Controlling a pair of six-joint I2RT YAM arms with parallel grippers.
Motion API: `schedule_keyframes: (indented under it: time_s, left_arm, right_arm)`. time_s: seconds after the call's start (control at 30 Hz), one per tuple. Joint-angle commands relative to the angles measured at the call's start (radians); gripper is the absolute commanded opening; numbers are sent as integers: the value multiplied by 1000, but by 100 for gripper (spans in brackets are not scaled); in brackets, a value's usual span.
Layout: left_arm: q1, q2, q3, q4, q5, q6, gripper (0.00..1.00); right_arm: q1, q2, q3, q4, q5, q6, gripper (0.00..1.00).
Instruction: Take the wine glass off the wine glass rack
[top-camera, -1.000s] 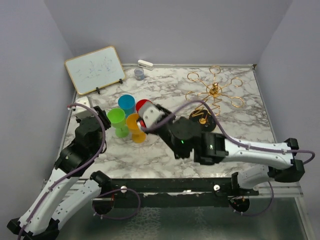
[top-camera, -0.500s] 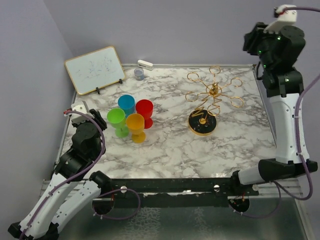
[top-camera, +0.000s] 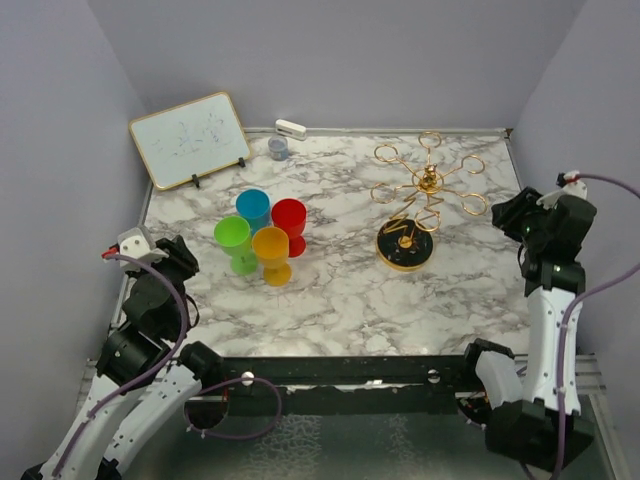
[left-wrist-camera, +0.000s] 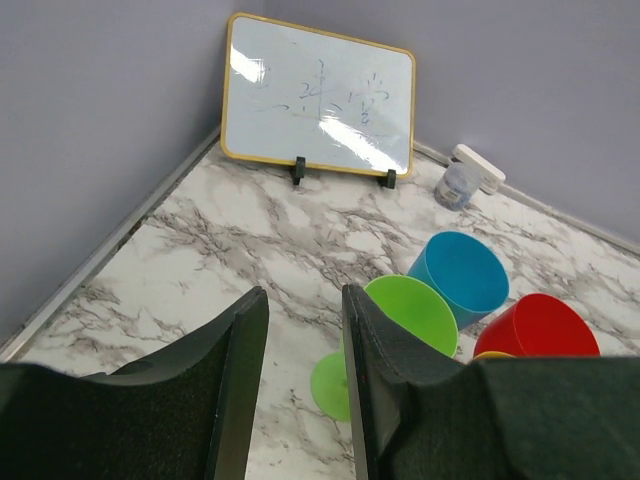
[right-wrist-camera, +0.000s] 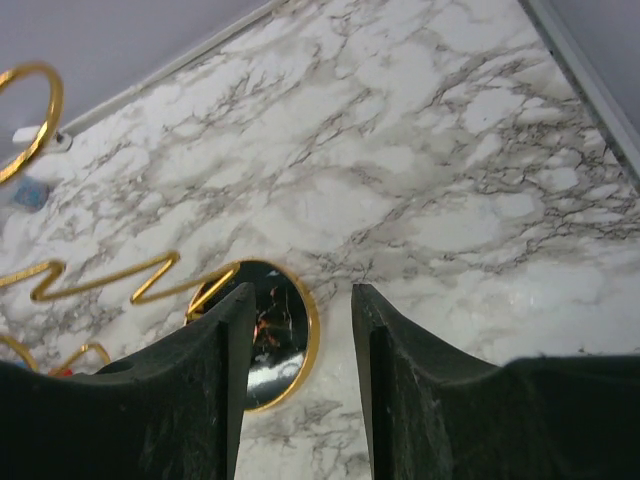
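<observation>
The wine glass rack (top-camera: 425, 185) stands at the back right on its round black base (top-camera: 405, 250), and its gold loops hold nothing. Several coloured wine glasses stand upright together left of centre: green (top-camera: 235, 243), blue (top-camera: 253, 208), red (top-camera: 289, 222), orange (top-camera: 271, 254). My left gripper (top-camera: 172, 256) is open and empty at the table's left edge, with the green glass (left-wrist-camera: 420, 320) just beyond its fingers (left-wrist-camera: 380, 340). At the right edge, my right gripper (top-camera: 507, 214) is open and empty, facing the rack's base (right-wrist-camera: 285, 340).
A whiteboard (top-camera: 190, 140) leans at the back left corner. A small grey cup (top-camera: 278, 148) and a white eraser (top-camera: 290, 128) sit along the back wall. Walls close in the table on the left, back and right.
My right arm left the red glass at the table's middle, swung high up, then came down to the right edge. The left arm drew back toward the near left.
</observation>
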Motion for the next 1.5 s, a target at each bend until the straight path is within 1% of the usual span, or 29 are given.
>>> schedule_keyframes:
  time_s: [0.0,0.07,0.17,0.2,0.27,0.33,0.37,0.4,0.47,0.5,0.6,0.67,0.93,1.2,1.33,1.47]
  left_arm:
    - [1,-57,-25,12,-16,10,38]
    - [1,-73,-33,26,13,35,38]
    - [1,-90,-46,45,47,61,39]
    - [1,-91,-49,48,59,66,39]
    - [1,-91,-55,55,78,74,39]
    - [1,-86,-60,62,93,84,39]
    - [1,-84,-62,66,99,86,39]
    - [1,-82,-63,68,102,87,39]
    - [1,-78,-63,67,104,87,39]
    - [1,-79,-65,67,104,87,39]
    - [1,-84,-66,65,98,85,39]
    - [1,-87,-68,69,96,85,39]
    - [1,-85,-70,66,86,85,39]
    - [1,-82,-69,66,81,83,40]
    - [1,-78,-69,64,80,83,40]
    - [1,-76,-70,62,75,82,40]
  right_arm:
    - [0,-195,-221,156,-143,-64,44]
    - [0,-285,-336,214,-225,-97,45]
    - [0,-439,-500,338,-312,-82,59]
    - [0,-485,-534,375,-331,-81,65]
    - [0,-540,-555,386,-328,-86,77]
    - [0,-536,-536,368,-343,-96,87]
    - [0,-526,-526,361,-339,-75,96]
    - [0,-511,-518,352,-307,-32,100]
    - [0,-469,-502,307,-214,54,100]
    - [0,-441,-489,275,-192,75,100]
    - [0,-375,-450,205,-216,68,99]
    - [0,-360,-446,188,-188,76,100]
    - [0,-425,-471,209,-179,68,100]
    - [0,-394,-474,219,-222,48,100]
    - [0,-420,-467,200,-185,52,99]
    - [0,-447,-486,218,-198,52,100]
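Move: The empty wine glass rack's black base stands about 17 cm to the right hand's left, some 5 cm farther out and about 23 cm below it. On the table beyond the rack, about 15 cm lower than that hand, the red glass stands some 45 cm to its left and 5 cm farther out, the orange glass about 50 cm left and 3 cm back. From the left hand the rack's base lies roughly 48 cm right, 15 cm ahead and 29 cm below. The bare rack is left alone: beside it the empty right hand drops about 6 cm while swinging some 5 cm left, closer to its base, and drawing back as far, then bobs slightly and settles in the air. Its fingers spread from half open to fully open, tips lifting and turning counter-clockwise roughly 10 degrees. ##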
